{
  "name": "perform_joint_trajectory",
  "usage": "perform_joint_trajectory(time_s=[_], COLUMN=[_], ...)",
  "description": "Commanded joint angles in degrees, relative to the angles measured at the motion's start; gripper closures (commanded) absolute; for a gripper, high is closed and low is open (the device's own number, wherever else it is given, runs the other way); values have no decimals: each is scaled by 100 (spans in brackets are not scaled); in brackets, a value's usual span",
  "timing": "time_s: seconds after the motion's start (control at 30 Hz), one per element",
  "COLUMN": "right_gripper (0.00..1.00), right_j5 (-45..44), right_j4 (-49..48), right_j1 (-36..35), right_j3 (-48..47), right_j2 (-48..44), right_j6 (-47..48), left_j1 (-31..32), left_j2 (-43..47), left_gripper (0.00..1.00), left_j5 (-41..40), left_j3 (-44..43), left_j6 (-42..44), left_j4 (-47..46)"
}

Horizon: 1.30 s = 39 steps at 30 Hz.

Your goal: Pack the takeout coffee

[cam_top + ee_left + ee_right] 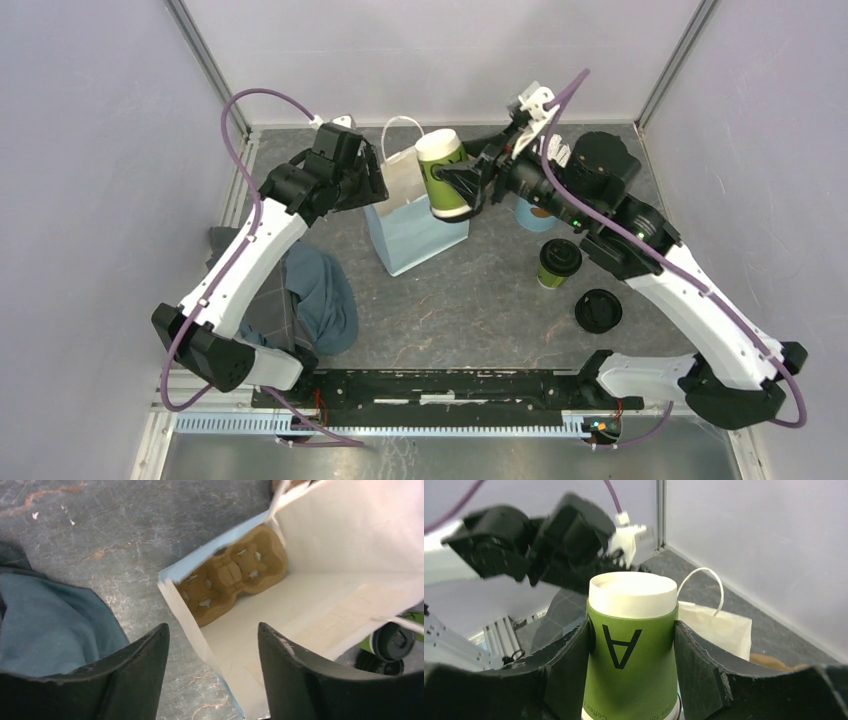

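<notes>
My right gripper [465,185] [631,625] is shut on the takeout coffee [443,178] [631,655], a green paper cup. It hangs over the open mouth of the light-blue bag [405,240] [719,625]. The cup's cream end points up and its printed letter A reads upside down. A dark edge shows at its lower end. My left gripper [372,180] [212,625] is open at the bag's left rim, with the paper edge [190,625] running between its fingers. A brown cup carrier [232,572] lies at the bottom of the bag.
A second green cup [560,262] with a dark top stands right of the bag, with a loose black lid [598,311] beside it. A light-blue cup [537,215] and some white sticks [605,155] sit behind. A blue-grey cloth [315,295] [45,620] lies at the left.
</notes>
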State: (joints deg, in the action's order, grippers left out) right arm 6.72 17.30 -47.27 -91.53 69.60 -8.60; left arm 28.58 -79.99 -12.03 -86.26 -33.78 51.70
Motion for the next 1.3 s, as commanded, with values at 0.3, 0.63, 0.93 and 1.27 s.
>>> perform_joint_trajectory(time_s=[0.3, 0.63, 0.93, 1.27], right_gripper=[54, 55, 57, 58], right_j5=[1110, 1854, 2149, 2088], right_j4=[1192, 766, 512, 536], right_j1=[65, 64, 50, 54], right_j3=[905, 1338, 1339, 1417], right_j2=[-691, -576, -372, -308], right_j6=[1185, 1233, 1044, 1100], left_j1=[-53, -43, -11, -9], left_j2=[722, 1082, 1087, 1133], left_gripper=[3, 1, 0, 0], left_j5=[2037, 5251, 5693, 5743], left_j3=[-1412, -342, 355, 550], left_j6=[393, -1059, -1542, -1585], left_j4=[1037, -616, -1472, -1721])
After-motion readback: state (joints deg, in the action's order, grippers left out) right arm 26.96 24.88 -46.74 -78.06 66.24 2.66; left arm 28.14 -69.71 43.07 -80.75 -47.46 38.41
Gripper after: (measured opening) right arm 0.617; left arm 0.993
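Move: The upside-down coffee cup, still gripped in the right hand, lies about 8 cm back, 13 cm to the right and 18 cm above the left hand. The paper bag's middle is roughly 5 cm ahead of the left hand, 8 cm to its right and 12 cm below; the blue cloth lies some 7 cm back, 14 cm left and 20 cm below. From the right hand the bag is about 13 cm ahead, 5 cm left and 30 cm below. Opening wide, left hand swings back, right and up to the cup the right hand lowers about 12 cm. ##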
